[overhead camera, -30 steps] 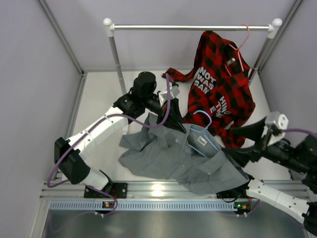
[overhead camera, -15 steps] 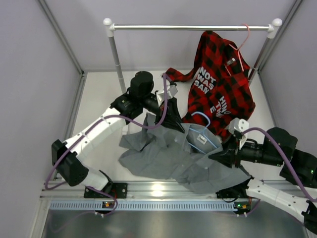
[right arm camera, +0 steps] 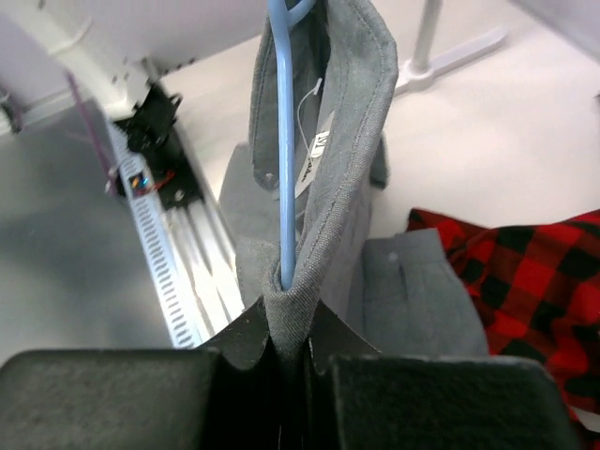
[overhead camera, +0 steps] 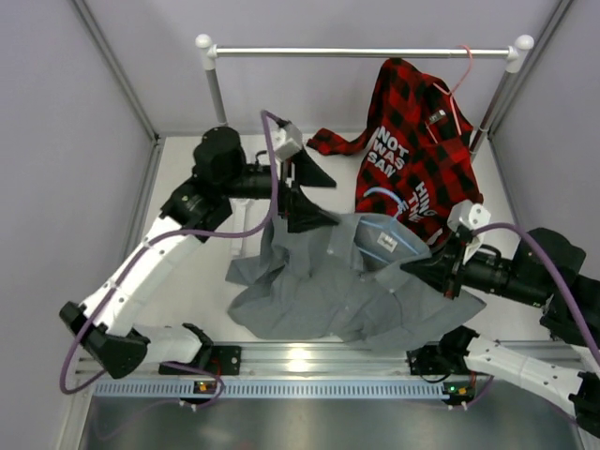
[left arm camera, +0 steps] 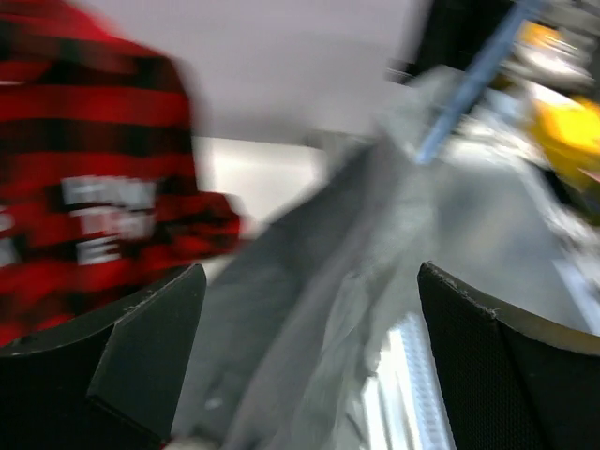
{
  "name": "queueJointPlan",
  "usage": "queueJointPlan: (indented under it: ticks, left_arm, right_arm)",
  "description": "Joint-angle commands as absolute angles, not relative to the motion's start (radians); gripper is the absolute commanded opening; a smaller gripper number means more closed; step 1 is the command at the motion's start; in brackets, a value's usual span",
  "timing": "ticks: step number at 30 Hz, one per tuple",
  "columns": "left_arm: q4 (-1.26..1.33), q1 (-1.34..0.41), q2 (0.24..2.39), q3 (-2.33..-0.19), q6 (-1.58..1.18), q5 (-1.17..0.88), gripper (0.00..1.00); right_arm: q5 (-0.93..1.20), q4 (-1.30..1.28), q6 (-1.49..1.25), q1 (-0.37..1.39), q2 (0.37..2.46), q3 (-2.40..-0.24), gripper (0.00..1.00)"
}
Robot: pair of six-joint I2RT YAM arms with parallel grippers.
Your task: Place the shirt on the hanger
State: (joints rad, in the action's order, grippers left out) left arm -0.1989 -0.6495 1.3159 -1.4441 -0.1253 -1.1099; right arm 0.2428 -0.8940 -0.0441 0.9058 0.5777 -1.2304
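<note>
The grey shirt [overhead camera: 309,291] lies crumpled on the table with its collar end raised. The light-blue hanger [overhead camera: 380,195] sits inside the collar, its hook showing against the plaid behind. My right gripper [overhead camera: 427,265] is shut on a fold of the shirt's shoulder fabric. In the right wrist view the hanger wire [right arm camera: 284,141] runs down into that fold of shirt [right arm camera: 352,141] just above the closed gripper [right arm camera: 289,323]. My left gripper [overhead camera: 319,197] hovers open over the shirt's left collar side. The blurred left wrist view shows shirt [left arm camera: 375,234] and hanger wire [left arm camera: 469,84] beyond its wide-apart fingers [left arm camera: 150,347].
A red-and-black plaid shirt [overhead camera: 417,169] hangs from a pink hanger [overhead camera: 461,75] on the clothes rail [overhead camera: 361,52], right behind the grey shirt. The rail's posts [overhead camera: 220,108] stand at back left and right. An aluminium rail [overhead camera: 309,361] runs along the near edge.
My left gripper has opened and pulled up and back to the left, off the shirt. My right gripper came in from the right, shut on the shoulder fabric and lifted the collar end.
</note>
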Motion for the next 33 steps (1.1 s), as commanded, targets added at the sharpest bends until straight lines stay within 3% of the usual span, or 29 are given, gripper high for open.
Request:
queueJointPlan:
  ticks: [1, 5, 6, 14, 18, 23, 29, 33]
  left_arm:
    - [-0.332, -0.638, 1.175, -1.569, -0.150, -0.436, 0.98]
    - [-0.399, -0.637, 0.996, -1.542, -0.201, 0.224, 0.98]
    - [-0.390, -0.638, 0.911, -1.492, -0.187, 0.276, 0.98]
    - [-0.469, -0.637, 0.606, -1.229, -0.126, 0.487, 0.98]
    - [-0.506, -0.637, 0.508, -1.067, -0.118, 0.575, 0.98]
    - [-0.462, -0.635, 0.414, -0.840, -0.144, 0.710, 0.98]
    - [-0.445, -0.623, 0.399, -0.842, -0.140, 0.767, 0.98]
    - [-0.431, -0.542, 0.414, -0.818, -0.141, 0.718, 0.98]
  right_arm:
    - [0.050, -0.822, -0.055, 0.914, 0.641, -1.362, 0.00]
    - [-0.206, -0.802, -0.129, 0.914, 0.737, -1.530, 0.00]
    - [-0.230, -0.796, -0.138, 0.913, 0.762, -1.561, 0.00]
    - [-0.275, -0.661, -0.230, 0.914, 0.971, -1.813, 0.00]
    - [-0.291, -0.644, -0.285, 0.913, 1.015, -1.819, 0.00]
    - [-0.281, -0.641, -0.389, 0.914, 0.996, -1.693, 0.00]
    - [-0.383, -0.551, -0.532, 0.914, 0.911, -1.432, 0.00]
    - [-0.449, -0.499, -0.577, 0.914, 0.960, -1.404, 0.00]
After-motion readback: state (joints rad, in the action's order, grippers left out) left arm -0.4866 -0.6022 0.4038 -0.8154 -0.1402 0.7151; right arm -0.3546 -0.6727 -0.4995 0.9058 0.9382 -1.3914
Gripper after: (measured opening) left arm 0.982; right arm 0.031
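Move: Ahead of the right hand, which already pinches the blue hanger and a shoulder of the grey shirt, the free stretch of rack rod lies about 36 cm out, 8 cm left and 18 cm higher. The hanger's hook stands some 12 cm ahead, 5 cm left and 6 cm above that hand; the red shirt hangs about 28 cm ahead, 5 cm right and 8 cm lower. From the empty left hand the rod spot is roughly 28 cm ahead, 11 cm right and 15 cm up. Carrying the hanger and grey shirt towards the rack, the right hand rises about 16 cm as it goes forward, then sinks most of that again, ending 13 cm farther out and turned some 40 degrees clockwise, its pinch kept throughout. The left hand, already open, lifts away from the shirt, swings 30 cm left while turning counter-clockwise until its fingers point forward, and drops low. ##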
